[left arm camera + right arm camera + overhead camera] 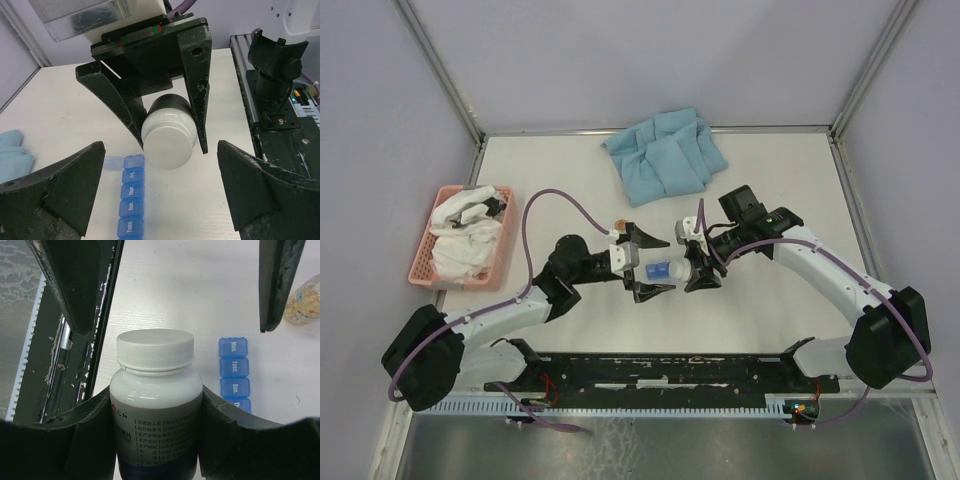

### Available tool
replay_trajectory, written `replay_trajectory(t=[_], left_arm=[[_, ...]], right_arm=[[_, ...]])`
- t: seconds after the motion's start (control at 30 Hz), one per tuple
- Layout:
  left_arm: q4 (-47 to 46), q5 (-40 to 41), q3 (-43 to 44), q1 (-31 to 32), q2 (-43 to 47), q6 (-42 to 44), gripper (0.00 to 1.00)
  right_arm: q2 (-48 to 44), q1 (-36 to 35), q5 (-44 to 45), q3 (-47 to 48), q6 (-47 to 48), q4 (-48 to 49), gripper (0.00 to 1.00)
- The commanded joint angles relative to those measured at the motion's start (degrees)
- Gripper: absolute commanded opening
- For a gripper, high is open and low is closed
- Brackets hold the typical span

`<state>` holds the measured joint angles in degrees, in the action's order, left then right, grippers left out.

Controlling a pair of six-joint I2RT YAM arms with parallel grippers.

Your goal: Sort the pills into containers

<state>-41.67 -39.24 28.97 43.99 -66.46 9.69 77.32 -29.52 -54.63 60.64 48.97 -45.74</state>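
My right gripper [688, 262] [156, 390] is shut on a white pill bottle [660, 270] [155, 405] with its white screw cap [167, 145] on. It holds the bottle on its side, cap pointing at my left gripper [650, 265] [161, 150]. That gripper is open, its fingers apart on either side of the cap and not touching it. The containers, a bright-blue day-labelled strip [131, 200] [233, 370], lie on the table just beneath the bottle. The end compartment's lid [113, 163] is flipped open. No loose pills show.
A clear bottle [304, 299] of yellowish pills lies past the strip. A pink basket [425, 262] of white cloth sits at the left, and a light-blue cloth [665, 152] at the back. The black rail [670, 375] with the arm bases runs along the near edge.
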Motion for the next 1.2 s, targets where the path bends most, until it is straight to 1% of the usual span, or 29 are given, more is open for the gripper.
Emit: replay_trajectory(t=[0.0, 0.13, 0.23, 0.57, 0.8, 1.0, 1.17], left_arm=[[-0.54, -4.52, 2.32, -0.18, -1.22, -0.54, 0.99], [-1.58, -4.4, 2.23, -0.13, -2.22, -1.51, 0.97], [-1.83, -3.97, 2.59, -0.13, -2.94, -1.61, 0.9], [-3.29, -4.06, 3.82, -0.13, -5.88, -5.1, 0.76], [-4.71, -3.97, 3.43, -0.13, -5.25, -8.52, 0.75], [-5.95, -2.27, 2.42, -0.13, -3.39, -10.57, 0.75], [-5.88, -1.76, 2.49, -0.04, -3.52, -11.9, 0.73]], right_arm=[[-0.79, -0.19, -3.03, 2.56, 1.13, -0.56, 0.01], [-0.91, -0.19, -3.15, 2.63, 1.22, -0.72, 0.01], [-0.9, -0.16, -3.2, 2.62, 1.22, -0.76, 0.01], [-0.7, -0.16, -3.16, 2.64, 1.22, -0.79, 0.01], [-0.65, -0.16, -3.07, 2.64, 1.22, -0.87, 0.01], [-0.45, -0.12, -3.09, 2.69, 1.22, -0.85, 0.01], [-0.49, -0.11, -3.09, 2.73, 1.13, -0.85, 0.01]])
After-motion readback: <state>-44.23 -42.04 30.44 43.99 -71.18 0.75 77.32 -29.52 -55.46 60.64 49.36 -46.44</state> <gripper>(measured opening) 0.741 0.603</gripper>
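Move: The white cap of the bottle in the right hand lies about 3 cm to the right of the left hand's finger point, 1 cm back and 1 cm below. From that same point the blue pill box's middle is some 4 cm ahead, 3 cm right and 12 cm below; the amber jar stands about 10 cm ahead, 8 cm left and 8 cm below. From the right hand the cap is about 4 cm left, 1 cm ahead and 1 cm above. The left hand, its wide-open fingers pointing right at the white cap, sinks about 2 cm while easing 1 cm right, farther around the cap, then rises about 1 cm again. Its fingers close by roughly a quarter and stop still clear of the cap on both sides, as the wrist begins to roll some 10 degrees counter-clockwise as seen facing the cap, while the right hand keeps the bottle gripped and still. ##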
